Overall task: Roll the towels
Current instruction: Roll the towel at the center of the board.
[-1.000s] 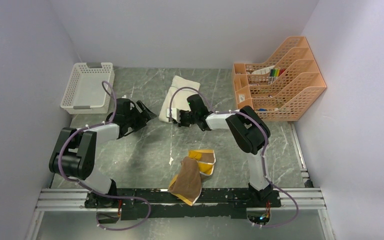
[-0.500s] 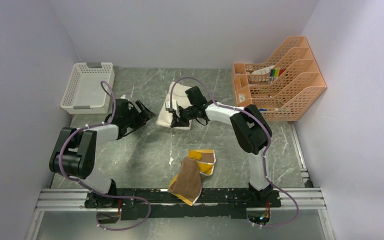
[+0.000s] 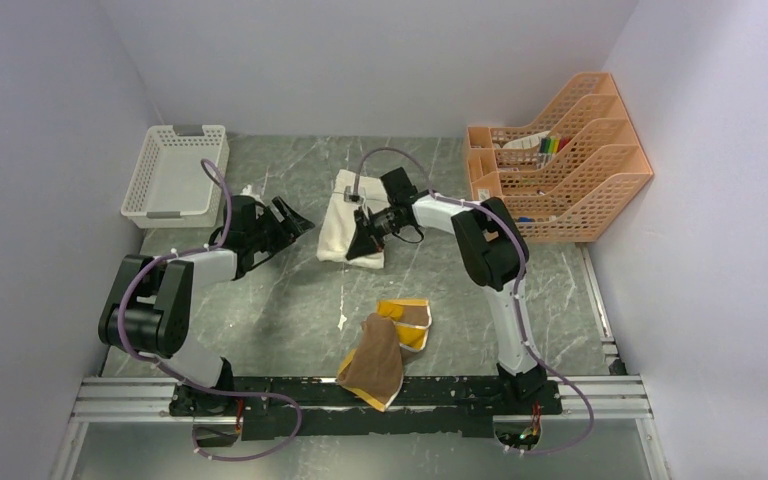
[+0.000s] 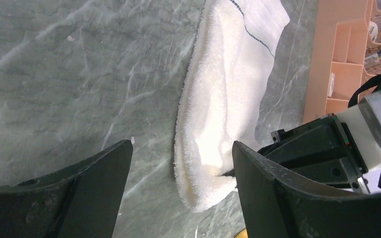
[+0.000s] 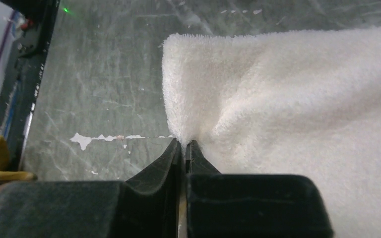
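The cream-white towel (image 3: 343, 212) lies crumpled lengthwise on the marble table (image 3: 290, 300), toward the back centre. My right gripper (image 3: 367, 238) is shut on its near edge; in the right wrist view the jaws (image 5: 184, 144) pinch a fold of terry (image 5: 297, 89). My left gripper (image 3: 295, 220) stands open just left of the towel, with nothing between its fingers. From the left wrist the towel (image 4: 228, 94) hangs ahead of the open gripper (image 4: 182, 145). The brown towel with its mustard-yellow reverse (image 3: 378, 358) lies bunched near the front.
A white plastic basket (image 3: 173, 175) stands at the back left. An orange mesh file organiser (image 3: 560, 150) with pens sits at the back right and also shows in the left wrist view (image 4: 337, 59). A metal rail (image 3: 120, 398) runs along the near edge.
The right gripper has dragged the white towel's near edge slightly toward the front while turning its wrist. The left gripper has barely moved.
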Tool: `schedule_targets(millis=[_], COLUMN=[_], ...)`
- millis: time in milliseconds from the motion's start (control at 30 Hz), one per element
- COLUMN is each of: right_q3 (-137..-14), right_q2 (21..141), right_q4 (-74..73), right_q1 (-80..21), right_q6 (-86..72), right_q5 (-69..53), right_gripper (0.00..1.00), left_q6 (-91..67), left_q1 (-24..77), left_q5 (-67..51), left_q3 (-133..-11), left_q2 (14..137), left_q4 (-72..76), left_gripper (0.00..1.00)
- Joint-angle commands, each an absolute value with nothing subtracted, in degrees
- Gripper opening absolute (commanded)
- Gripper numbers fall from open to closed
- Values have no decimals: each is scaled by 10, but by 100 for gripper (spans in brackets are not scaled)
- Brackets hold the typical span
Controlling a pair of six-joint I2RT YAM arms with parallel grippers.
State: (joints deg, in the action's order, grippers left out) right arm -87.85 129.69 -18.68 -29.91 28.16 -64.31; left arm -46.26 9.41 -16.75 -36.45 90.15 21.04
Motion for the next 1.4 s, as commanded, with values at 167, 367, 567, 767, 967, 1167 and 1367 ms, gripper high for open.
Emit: schedule_targets(millis=[167, 367, 567, 767, 967, 1167, 1367], right_q3=[-876, -915, -918, -927, -917, -927, -928], right_q2=[1302, 1338, 1331, 1329, 1325, 1352, 1375], right_q4=[-13, -59, -78, -109, -88, -72, -36], right_q1=[-249, -247, -254, -265, -275, -272, -264], right_q6=[-5, -17, -2, 15, -8, -50, -105], right_q5=[-636, -619, -618, -636, -646, -662, -660], right_gripper=[0, 0, 0, 0, 0, 0, 0], left_q6=[-445, -441, -444, -455, -454, -448, -432], left_q1=[89, 99, 114, 120, 132, 148, 156], left_q5=[-213, -236, -234, -246, -245, -232, -212], left_q3=[-371, -362, -352, -343, -332, -330, -342], left_q2=[917, 930, 929, 902, 878, 864, 870], left_q4=[285, 301, 303, 298, 279, 258, 218], left_gripper=[83, 82, 82, 82, 82, 82, 82])
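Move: Just under the right hand's shut fingers lies the near edge of the white towel, whose middle is about 9 cm ahead, straight out and a centimetre or two lower. The brown towel lies some 20 cm back from that hand and 8 cm to its right. From the open left hand, the white towel's near left corner is roughly 5 cm back, 5 cm to the right and 5 cm lower. Rolling the near edge outward, the right hand carries it about 6 cm forward and slightly up, then eases back some 3 cm and sinks a little. Its shut fingers keep their pinch as it rolls forward about 20 degrees and swings clockwise. The left hand, still wide open, moves right and somewhat back, turning slightly clockwise, and comes close to the towel's near left corner. ##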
